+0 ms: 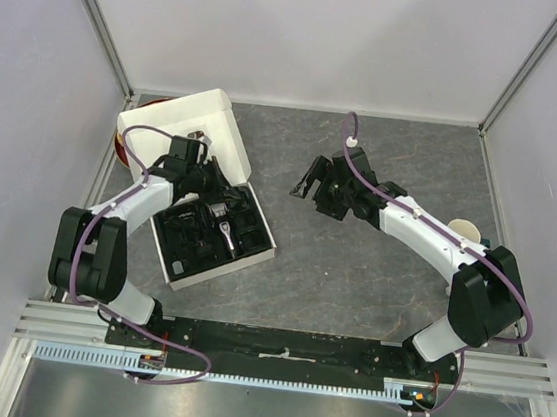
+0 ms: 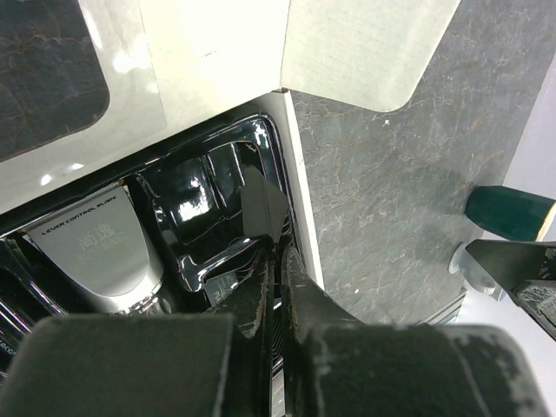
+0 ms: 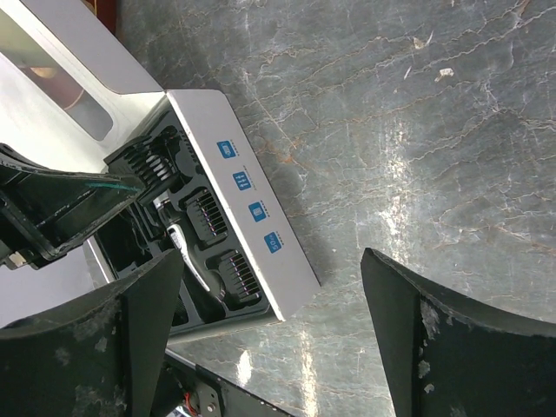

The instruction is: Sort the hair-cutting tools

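Note:
The grey clipper [image 2: 87, 248] lies in the black tray [image 1: 183, 248] of the white box [image 1: 258, 257]; its silver part shows in the top view [image 1: 226, 228]. Black comb guards [image 3: 208, 213] sit in tray slots along the box's right side. My left gripper [image 1: 203, 165] is down in the tray's far right corner [image 2: 278, 248]. Its fingers are almost together on a thin dark plastic piece [image 2: 265, 204] that looks like a comb guard. My right gripper [image 1: 311, 187] hangs wide open and empty over the table right of the box [image 3: 274, 261]. No brush or cord shows.
The box lid [image 1: 193, 118] stands open at the back left, with a red bowl [image 1: 123, 146] behind it. A white cup [image 1: 465, 230] stands by the right arm. Grey stone-pattern table [image 1: 352, 267] lies between the arms, with walls on three sides.

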### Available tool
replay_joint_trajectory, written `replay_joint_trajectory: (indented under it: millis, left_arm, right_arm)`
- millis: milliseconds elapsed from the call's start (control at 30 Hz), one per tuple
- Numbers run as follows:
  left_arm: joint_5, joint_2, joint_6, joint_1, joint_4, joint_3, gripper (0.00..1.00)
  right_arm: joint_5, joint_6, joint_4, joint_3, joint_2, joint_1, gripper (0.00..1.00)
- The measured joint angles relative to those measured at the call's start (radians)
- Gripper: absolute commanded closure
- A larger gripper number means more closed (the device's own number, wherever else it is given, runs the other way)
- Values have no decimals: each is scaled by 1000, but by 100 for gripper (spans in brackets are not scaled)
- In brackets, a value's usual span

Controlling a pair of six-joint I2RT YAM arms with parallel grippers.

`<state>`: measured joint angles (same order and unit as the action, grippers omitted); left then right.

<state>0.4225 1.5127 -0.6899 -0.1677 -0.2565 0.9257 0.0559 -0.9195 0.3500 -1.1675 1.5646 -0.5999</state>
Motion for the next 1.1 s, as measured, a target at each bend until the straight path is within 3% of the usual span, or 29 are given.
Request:
replay_joint_trajectory:
  millis: [800,867,1000,1100]
  left_arm:
    - [-2,93,0,-13,53,2,97]
    - [-2,95,0,-13,55,1,93]
    - [-11,95,0,-14,55,1,66]
    - [-49,84,2,-14,48,1,53]
  right_arm:
    - [1,1,3,6,5,2,11]
    - [1,2,3,11,5,2,11]
    - [1,3,3,13,6,2,11]
    - [1,4,3,13,6,2,11]
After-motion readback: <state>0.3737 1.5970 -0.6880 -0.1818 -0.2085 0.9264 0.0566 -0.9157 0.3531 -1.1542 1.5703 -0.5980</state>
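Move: Just under the left hand, which still pinches a black comb guard, the empty slot in the box's far right corner lies about 4 cm down, 1 cm ahead and 1 cm to the right. The clippers' silver head sits some 4 cm left of this hand and 3 cm back, the filled guard slots about 4 cm right and 6 cm back, and the open lid roughly 11 cm ahead and 8 cm left. From the right hand the empty slot is about 18 cm to the left, nearly level fore and aft. Lowering the pinched comb guard into the far right corner slot, the left hand sinks about 2.5 cm in two short steps, with a small shift of nearly 1 cm forward and hardly any tilt. Once down, the fingers open to roughly a third and let go of the guard, staying low around it. ##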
